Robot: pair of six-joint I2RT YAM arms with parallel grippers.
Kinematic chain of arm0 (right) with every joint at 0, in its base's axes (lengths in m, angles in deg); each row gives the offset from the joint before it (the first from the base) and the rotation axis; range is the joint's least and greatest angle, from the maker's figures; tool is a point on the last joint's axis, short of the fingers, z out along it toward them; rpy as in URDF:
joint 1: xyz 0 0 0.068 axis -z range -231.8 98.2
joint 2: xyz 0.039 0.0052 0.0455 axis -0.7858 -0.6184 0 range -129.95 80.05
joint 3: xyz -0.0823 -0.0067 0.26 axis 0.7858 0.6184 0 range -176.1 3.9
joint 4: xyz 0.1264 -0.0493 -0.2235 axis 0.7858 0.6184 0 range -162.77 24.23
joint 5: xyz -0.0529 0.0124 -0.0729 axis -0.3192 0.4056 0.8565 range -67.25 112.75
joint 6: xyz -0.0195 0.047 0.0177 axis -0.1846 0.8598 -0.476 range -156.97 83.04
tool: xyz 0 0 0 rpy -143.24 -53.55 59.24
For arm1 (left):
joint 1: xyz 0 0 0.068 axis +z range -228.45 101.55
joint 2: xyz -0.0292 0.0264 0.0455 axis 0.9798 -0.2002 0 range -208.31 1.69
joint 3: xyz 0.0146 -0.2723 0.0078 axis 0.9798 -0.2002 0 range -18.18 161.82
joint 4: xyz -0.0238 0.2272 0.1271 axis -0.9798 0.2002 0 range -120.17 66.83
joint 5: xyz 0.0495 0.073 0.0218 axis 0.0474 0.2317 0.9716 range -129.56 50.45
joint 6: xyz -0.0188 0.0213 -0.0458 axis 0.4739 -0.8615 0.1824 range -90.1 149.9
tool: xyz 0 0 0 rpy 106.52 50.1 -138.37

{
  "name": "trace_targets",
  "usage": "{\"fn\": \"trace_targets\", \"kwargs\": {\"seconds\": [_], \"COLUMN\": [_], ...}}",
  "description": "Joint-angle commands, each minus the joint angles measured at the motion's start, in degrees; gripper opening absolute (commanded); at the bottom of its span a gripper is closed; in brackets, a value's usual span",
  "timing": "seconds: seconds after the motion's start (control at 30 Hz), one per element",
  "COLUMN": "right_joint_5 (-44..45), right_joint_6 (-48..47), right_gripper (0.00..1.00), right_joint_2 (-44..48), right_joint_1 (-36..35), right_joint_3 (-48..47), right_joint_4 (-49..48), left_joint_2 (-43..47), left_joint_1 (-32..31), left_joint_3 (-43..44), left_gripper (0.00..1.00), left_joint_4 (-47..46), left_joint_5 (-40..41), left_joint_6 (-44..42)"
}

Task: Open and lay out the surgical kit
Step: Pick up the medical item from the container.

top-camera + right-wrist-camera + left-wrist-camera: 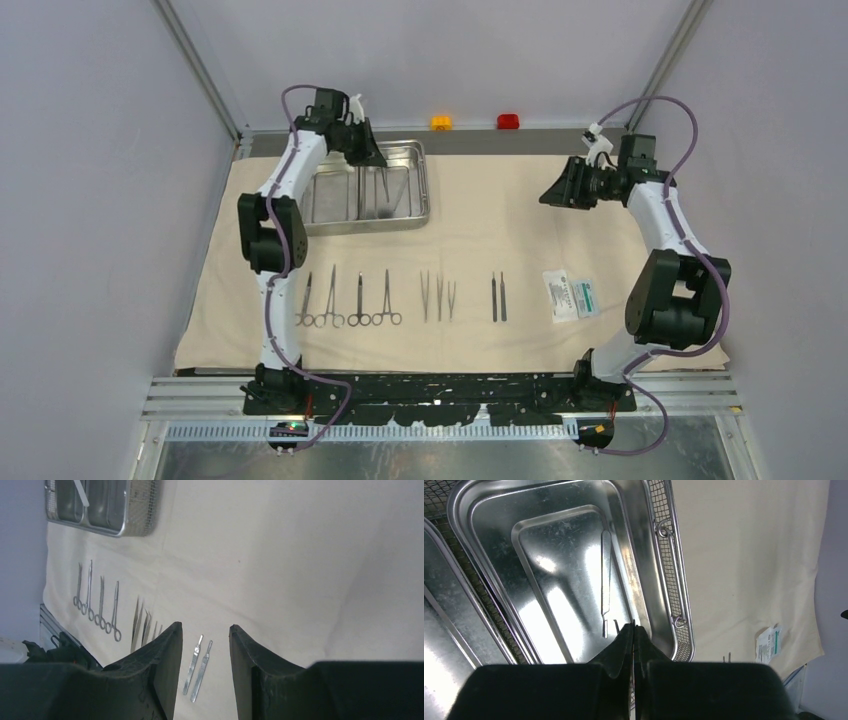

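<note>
The beige cloth wrap [500, 230] lies spread flat. On its far left corner stands the steel tray [425, 190]. A slim straight tool [605, 580] rests in one tray compartment [489, 555]. My left gripper [633, 626] is above that compartment just right of the tool's end, shut, with nothing showing between its fingers. A row lies along the near side: ring-handled instruments [345, 300], tweezers [437, 297], two straight tools [498, 297] and the white-and-green packet [571, 295]. My right gripper [205, 627] hangs open and empty above the cloth's right side, beyond the two straight tools [197, 665].
An orange button [441, 122] and a red button [508, 121] sit on the back ledge. Grey walls close in both sides. The tray sits inside a wire-mesh basket [669, 545]. The left arm [270, 230] reaches along the cloth's left edge.
</note>
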Motion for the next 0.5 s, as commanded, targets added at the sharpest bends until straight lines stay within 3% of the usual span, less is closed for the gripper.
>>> {"fn": "trace_targets", "kwargs": {"seconds": [0.0, 0.3, 0.47], "right_joint_5": [0.3, 4.1, 1.4], "right_joint_6": [3.7, 2.6, 2.4], "right_gripper": [0.44, 0.45, 0.45], "right_joint_2": [1.5, 4.8, 6.7], "right_joint_1": [-3.5, -4.0, 0.0], "right_joint_3": [-4.1, -2.2, -0.5], "right_joint_4": [-3.1, -0.6, 4.0], "left_joint_2": [6.7, 9.2, 9.9], "left_joint_1": [-1.7, -8.4, -15.6], "left_joint_3": [2.1, 1.7, -2.4], "left_gripper": [0.0, 0.0, 0.0], "left_joint_4": [1.2, 9.7, 12.6], "left_joint_5": [3.5, 8.4, 8.1], "left_joint_6": [2.0, 7.7, 9.4]}}
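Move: The left hand, closed on a thin instrument hanging below it, is over the container's right compartment. The two scalpels already laid on the cloth are about 24 cm to its right, 28 cm back and 12 cm below. The tweezers lie in the same row, some 11 cm right of the hand. One last instrument lies in the compartment, about 3 cm right and 11 cm down. From the right hand the scalpels are roughly 13 cm left, 14 cm back and 15 cm down. Still pinching the thin instrument in its shut fingers, the left hand first climbs about 4 cm, then swings back and to the right, picking up speed, some 7 cm each way. This carries the instrument across the compartment to above the container's near right corner, towards the laid scalpels. The wrist barely turns. The empty right hand shifts only 2 or 3 cm, left and up, staying part open. ##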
